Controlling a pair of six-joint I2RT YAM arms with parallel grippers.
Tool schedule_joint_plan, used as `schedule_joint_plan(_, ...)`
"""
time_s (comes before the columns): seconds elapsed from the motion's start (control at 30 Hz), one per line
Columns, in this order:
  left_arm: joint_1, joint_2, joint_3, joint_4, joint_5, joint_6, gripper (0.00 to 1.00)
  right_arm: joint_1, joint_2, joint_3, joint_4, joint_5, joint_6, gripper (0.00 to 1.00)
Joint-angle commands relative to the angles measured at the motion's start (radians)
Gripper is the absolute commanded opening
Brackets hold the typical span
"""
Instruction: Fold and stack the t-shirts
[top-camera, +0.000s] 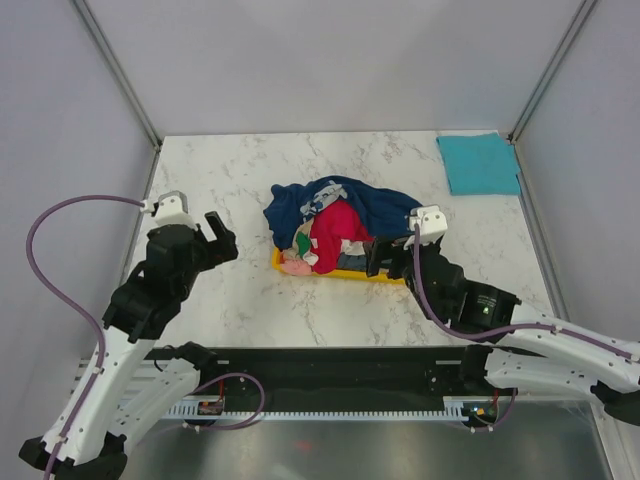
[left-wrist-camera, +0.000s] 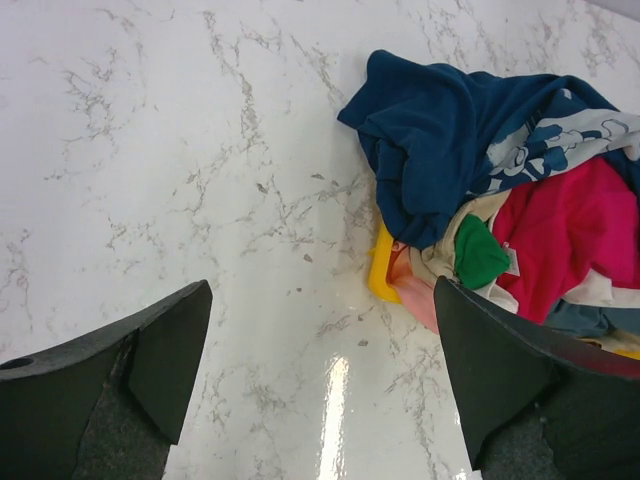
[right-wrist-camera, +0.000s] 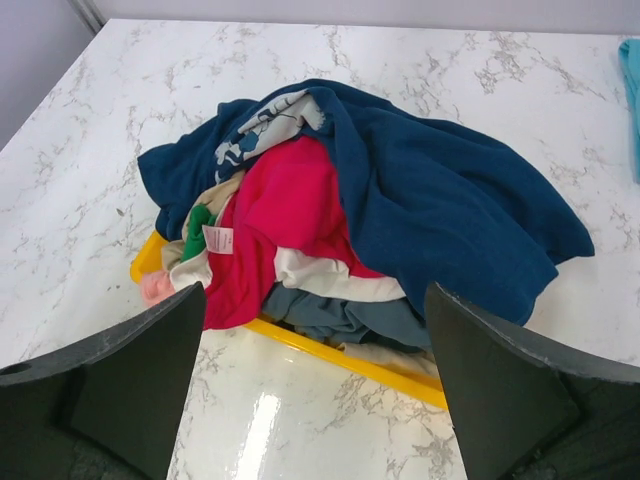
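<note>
A heap of t-shirts (top-camera: 340, 225) lies in and over a shallow yellow tray (top-camera: 345, 274) at mid-table. A navy tee (right-wrist-camera: 450, 190) with a pale print is draped over the top. Below it show a crimson-pink tee (right-wrist-camera: 285, 210), a beige one and a grey-blue one (right-wrist-camera: 340, 315). A teal tee (top-camera: 478, 163) lies flat at the back right corner. My left gripper (top-camera: 222, 240) hovers open over bare marble left of the heap, holding nothing (left-wrist-camera: 322, 295). My right gripper (top-camera: 388, 262) hovers open above the tray's right end, also holding nothing (right-wrist-camera: 315, 300).
The white marble table (top-camera: 240, 300) is walled by grey panels at the back and both sides. The tray's left corner (left-wrist-camera: 382, 270) lies close to my left gripper's right finger. A black rail runs along the near edge by the arm bases.
</note>
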Motion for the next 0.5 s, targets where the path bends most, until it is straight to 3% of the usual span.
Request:
schedule_joint_plan(0.0, -0.003, 0.033, 0.002, 0.020, -0.022, 0.057, 0.99, 0.003, 0.025, 0.044, 0.093, -0.034, -0.071, 0.98)
schedule_joint_plan(0.1, -0.003, 0.053, 0.006, 0.020, 0.011, 0.060, 0.99, 0.003, 0.082, 0.076, 0.125, -0.075, -0.131, 0.98)
schedule_joint_plan(0.27, -0.004, 0.096, 0.022, 0.011, 0.020, 0.065, 0.98, -0.038, 0.336, 0.281, 0.037, 0.070, -0.185, 0.98)
schedule_joint_plan(0.4, -0.003, 0.103, 0.022, 0.009, 0.043, 0.064, 0.98, -0.309, 0.522, 0.467, -0.023, -0.206, -0.188, 0.97)
schedule_joint_plan(0.47, -0.001, 0.105, 0.023, 0.008, 0.044, 0.065, 0.98, -0.374, 0.622, 0.515, -0.048, -0.321, -0.176, 0.95)
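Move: From the right hand, the middle of the navy shirt draped over the pile lies about 11 cm ahead, 7 cm to the left and some 20 cm below. The red shirt is about 5 cm ahead and 10 cm left, also some 20 cm below, and the turquoise cloth roughly 21 cm ahead, 21 cm right and 26 cm down. From the left hand, the navy shirt is about 10 cm ahead, 31 cm right and 19 cm below. Touching nothing yet, the right hand heads for the navy shirt with open fingers: first it slides left about 4 cm, then speeds up into a mostly forward sweep over the pile, some 12 cm forward in all, staying nearly level while its left side dips about 10 degrees. The open left hand sinks 2.5 cm beside the pile, easing slightly forward and right and tipping down a little. ##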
